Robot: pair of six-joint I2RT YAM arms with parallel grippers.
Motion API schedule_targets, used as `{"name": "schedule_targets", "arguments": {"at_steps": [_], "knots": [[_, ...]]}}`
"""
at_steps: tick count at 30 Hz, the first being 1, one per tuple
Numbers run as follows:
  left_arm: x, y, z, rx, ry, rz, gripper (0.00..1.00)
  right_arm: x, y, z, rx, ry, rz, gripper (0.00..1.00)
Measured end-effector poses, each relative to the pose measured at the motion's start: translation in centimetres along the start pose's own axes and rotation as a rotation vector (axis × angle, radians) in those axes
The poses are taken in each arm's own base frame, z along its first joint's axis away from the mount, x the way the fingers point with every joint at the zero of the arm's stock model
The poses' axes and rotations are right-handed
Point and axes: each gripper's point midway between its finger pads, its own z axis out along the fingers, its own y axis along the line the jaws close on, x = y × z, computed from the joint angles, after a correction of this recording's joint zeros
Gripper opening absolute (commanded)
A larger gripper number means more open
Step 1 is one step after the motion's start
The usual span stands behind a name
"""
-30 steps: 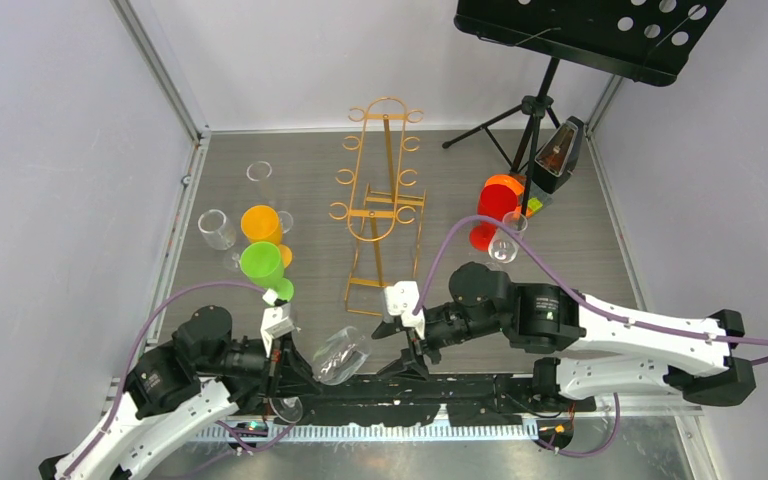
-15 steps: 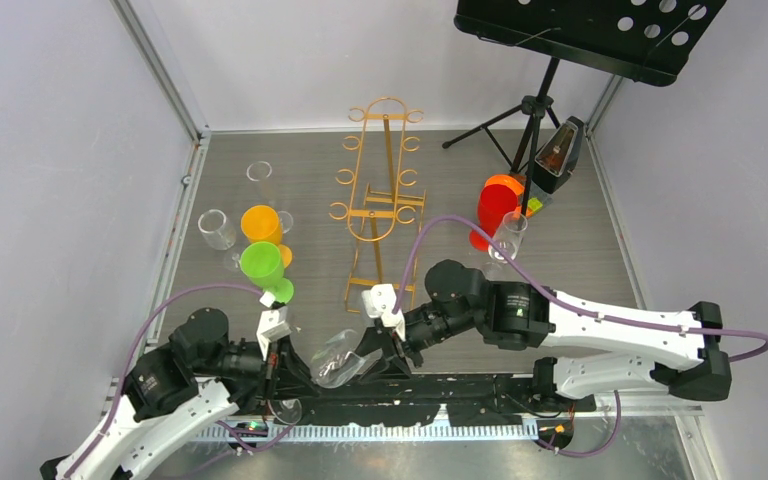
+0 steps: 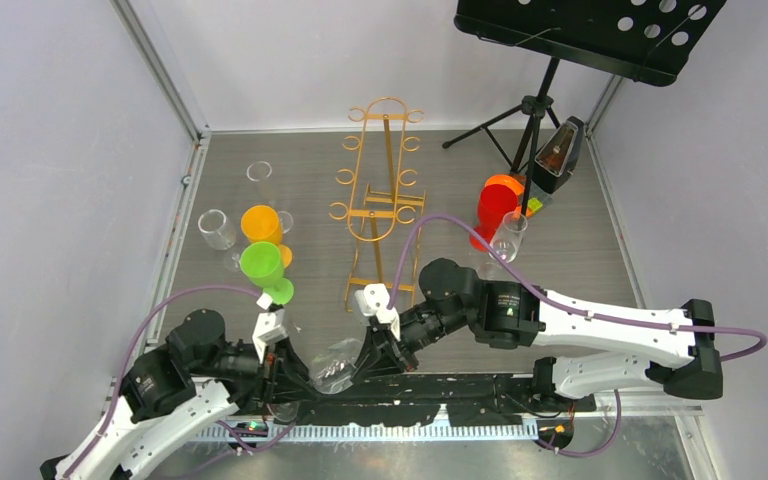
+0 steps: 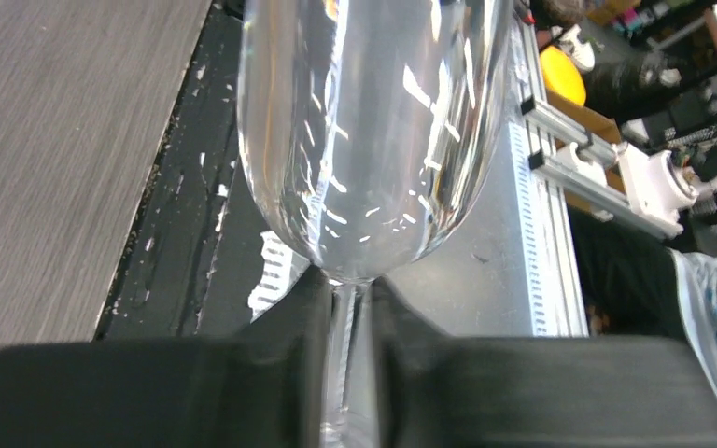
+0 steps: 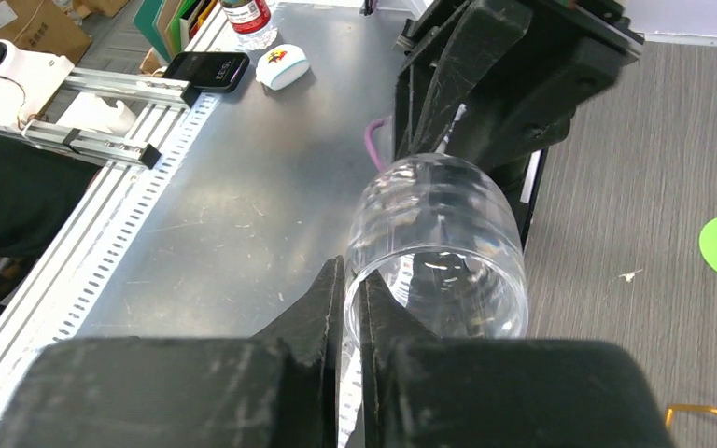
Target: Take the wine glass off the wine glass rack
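Note:
A clear wine glass (image 3: 335, 360) lies tilted over the table's near edge, between my two grippers and off the gold wire wine glass rack (image 3: 380, 190), which stands at mid table with bare hooks. My left gripper (image 3: 293, 372) is shut on the stem; in the left wrist view the stem (image 4: 341, 355) sits between the black fingers under the bowl (image 4: 373, 140). My right gripper (image 3: 365, 358) is shut on the bowl's rim. In the right wrist view one finger is inside the wine glass (image 5: 448, 243) and one outside, around the glass's rim (image 5: 353, 280).
Green (image 3: 262, 265) and orange (image 3: 260, 222) plastic glasses and two clear glasses (image 3: 217, 228) stand left of the rack. Red cups (image 3: 495, 205), a clear glass (image 3: 505, 240), a metronome (image 3: 560, 150) and a black music stand (image 3: 540, 110) are at the right back.
My right gripper has moved left to the glass and shut on its rim. The glass has shifted slightly left and lower. The left arm has hardly moved.

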Motion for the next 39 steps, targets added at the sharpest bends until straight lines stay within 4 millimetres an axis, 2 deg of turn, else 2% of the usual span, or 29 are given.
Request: {"name": "schedule_targets", "arguments": {"at_steps": [3, 6, 8, 14, 23, 28, 39], "knots": [[-0.4, 0.4, 0.0, -0.032, -0.018, -0.002, 0.62, -0.1, 0.1, 0.0, -0.003, -0.004, 0.004, 0.06], [-0.6, 0.8, 0.0, -0.054, -0.028, -0.016, 0.77, 0.0, 0.0, 0.0, 0.001, -0.002, 0.013, 0.06], [-0.7, 1.0, 0.0, -0.072, -0.034, -0.022, 0.84, 0.1, -0.1, 0.0, 0.008, -0.001, 0.017, 0.06], [-1.8, 2.1, -0.6, -0.168, -0.09, -0.017, 0.98, 0.7, -0.2, -1.2, 0.06, 0.031, 0.042, 0.06], [-4.7, 4.2, -3.1, -0.378, -0.261, 0.017, 1.0, 1.5, 0.5, -6.5, 0.233, 0.063, 0.096, 0.06], [-5.4, 5.3, -3.9, -0.454, -0.31, 0.021, 1.0, 3.3, 0.1, -9.8, 0.387, 0.142, 0.198, 0.06], [-5.8, 5.7, -4.6, -0.495, -0.345, 0.03, 1.0, 6.7, -1.7, -16.9, 0.809, 0.338, 0.454, 0.06]]}}
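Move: Both my hands still hold the last clear wine glass: my left has the stem, with the glass's middle about 3 cm to its right and 1 cm ahead and above; my right pinches the rim. From my right hand, the standing clear glass is some 28 cm ahead, 26 cm right and 13 cm lower; the rack's front foot bar is 17 cm ahead, 4 cm right, 21 cm below. The green glass is 24 cm ahead of my left hand, 9 cm left, 7 cm lower. I open my left fingers wide to let the stem go, then draw that hand forward, slightly left and up, swinging it about 30 degrees counter-clockwise. Once it is open, my right hand, still shut on the rim, carries the glass some 17 cm right and 7 cm forward, sinking a little, past the front of the rack towards the standing clear glass, turning clockwise and tipping its fingers down. ##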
